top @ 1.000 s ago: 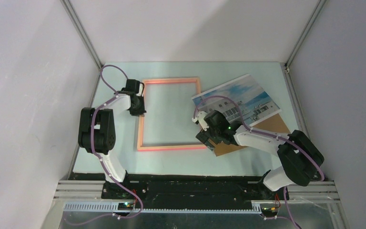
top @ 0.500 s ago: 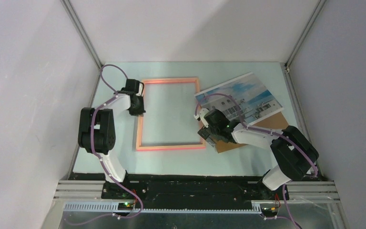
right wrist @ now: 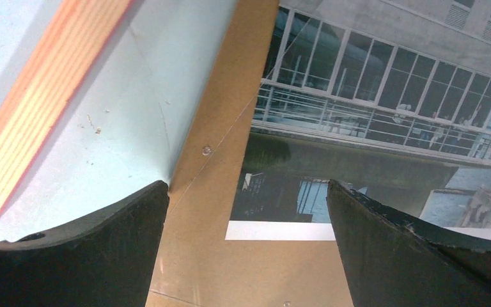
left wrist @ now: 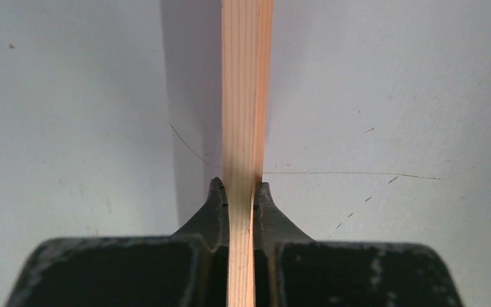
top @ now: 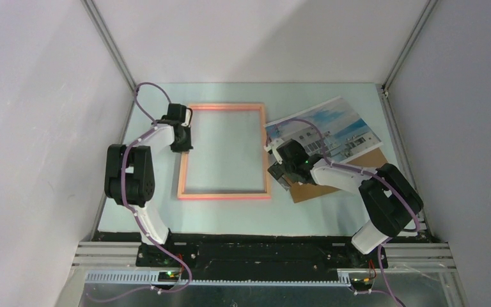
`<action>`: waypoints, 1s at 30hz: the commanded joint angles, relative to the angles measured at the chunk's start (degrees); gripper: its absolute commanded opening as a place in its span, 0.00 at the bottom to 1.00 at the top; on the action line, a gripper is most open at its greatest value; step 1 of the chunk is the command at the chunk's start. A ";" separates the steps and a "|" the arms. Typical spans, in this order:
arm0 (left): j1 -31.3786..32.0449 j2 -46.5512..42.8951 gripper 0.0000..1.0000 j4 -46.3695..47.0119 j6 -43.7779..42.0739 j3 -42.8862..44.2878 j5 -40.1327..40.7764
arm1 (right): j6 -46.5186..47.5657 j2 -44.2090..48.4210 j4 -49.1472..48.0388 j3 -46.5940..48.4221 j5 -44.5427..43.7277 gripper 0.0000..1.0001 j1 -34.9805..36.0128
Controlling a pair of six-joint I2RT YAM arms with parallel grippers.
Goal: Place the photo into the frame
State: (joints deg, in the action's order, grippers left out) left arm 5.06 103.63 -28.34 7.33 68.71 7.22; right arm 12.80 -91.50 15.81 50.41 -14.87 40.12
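The frame (top: 225, 196), a thin salmon-orange rectangle, lies flat on the table left of centre. My left gripper (top: 181, 141) is shut on its left rail; in the left wrist view the wooden rail (left wrist: 246, 96) runs straight up between the pinched fingers (left wrist: 212, 204). To the right, the photo (top: 340, 125) of a white building lies tilted on top of a brown backing board (top: 369, 164). Over the photo's near-left corner my right gripper (top: 280, 170) hovers open. In the right wrist view the photo (right wrist: 371, 115) and the board (right wrist: 230, 256) show between the wide fingers (right wrist: 70, 256), a frame rail left of them.
Pale walls and aluminium posts (top: 110, 48) enclose the table on three sides. The right arm's elbow (top: 390, 201) hangs over the near-right part of the table, and the left arm's elbow (top: 129, 176) stands by the left wall.
The frame has slid slightly left and squared up in the left gripper's hold. The right gripper has moved back and right, onto the photo's near-left corner, staying open.
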 commanded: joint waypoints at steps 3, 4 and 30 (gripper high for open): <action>-1.67 0.74 0.00 -1.13 -4.88 1.89 10.65 | -1.96 1.78 0.88 3.00 3.20 0.98 -1.71; -1.77 0.88 0.00 -1.16 -5.05 1.97 10.72 | -2.06 2.17 1.06 3.05 3.76 0.98 -1.75; 0.32 -4.60 0.93 -2.51 -6.90 7.00 6.72 | 0.76 23.43 12.43 3.16 16.83 0.99 -27.91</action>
State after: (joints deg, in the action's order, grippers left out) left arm 3.79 104.97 -30.72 0.91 73.01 17.19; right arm 13.78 -70.39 26.35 51.94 -0.19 18.52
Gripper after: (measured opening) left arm 0.847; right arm 0.993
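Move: The frame is already pinched by its left bar in the left hand; its middle lies about 11 cm to the right of that hand, level with it, and the photo's middle some 39 cm right and 4 cm farther out. The open right hand is down beside the photo's near-left corner: the photo's middle is roughly 13 cm ahead, 12 cm right and 2 cm below. The backing board's middle lies about 8 cm ahead and 14 cm right of the right hand, the frame's middle about 9 cm ahead and 15 cm left. The frame is still drawn left by its left bar for a short way; then the left fingers open wide, letting go, as the left hand rolls about 10 degrees, its left side rising, ends about 4 cm left and begins to rise. The right hand, fingers staying wide open, climbs about 10 cm away from the board, then swings right to above the photo's near edge. ##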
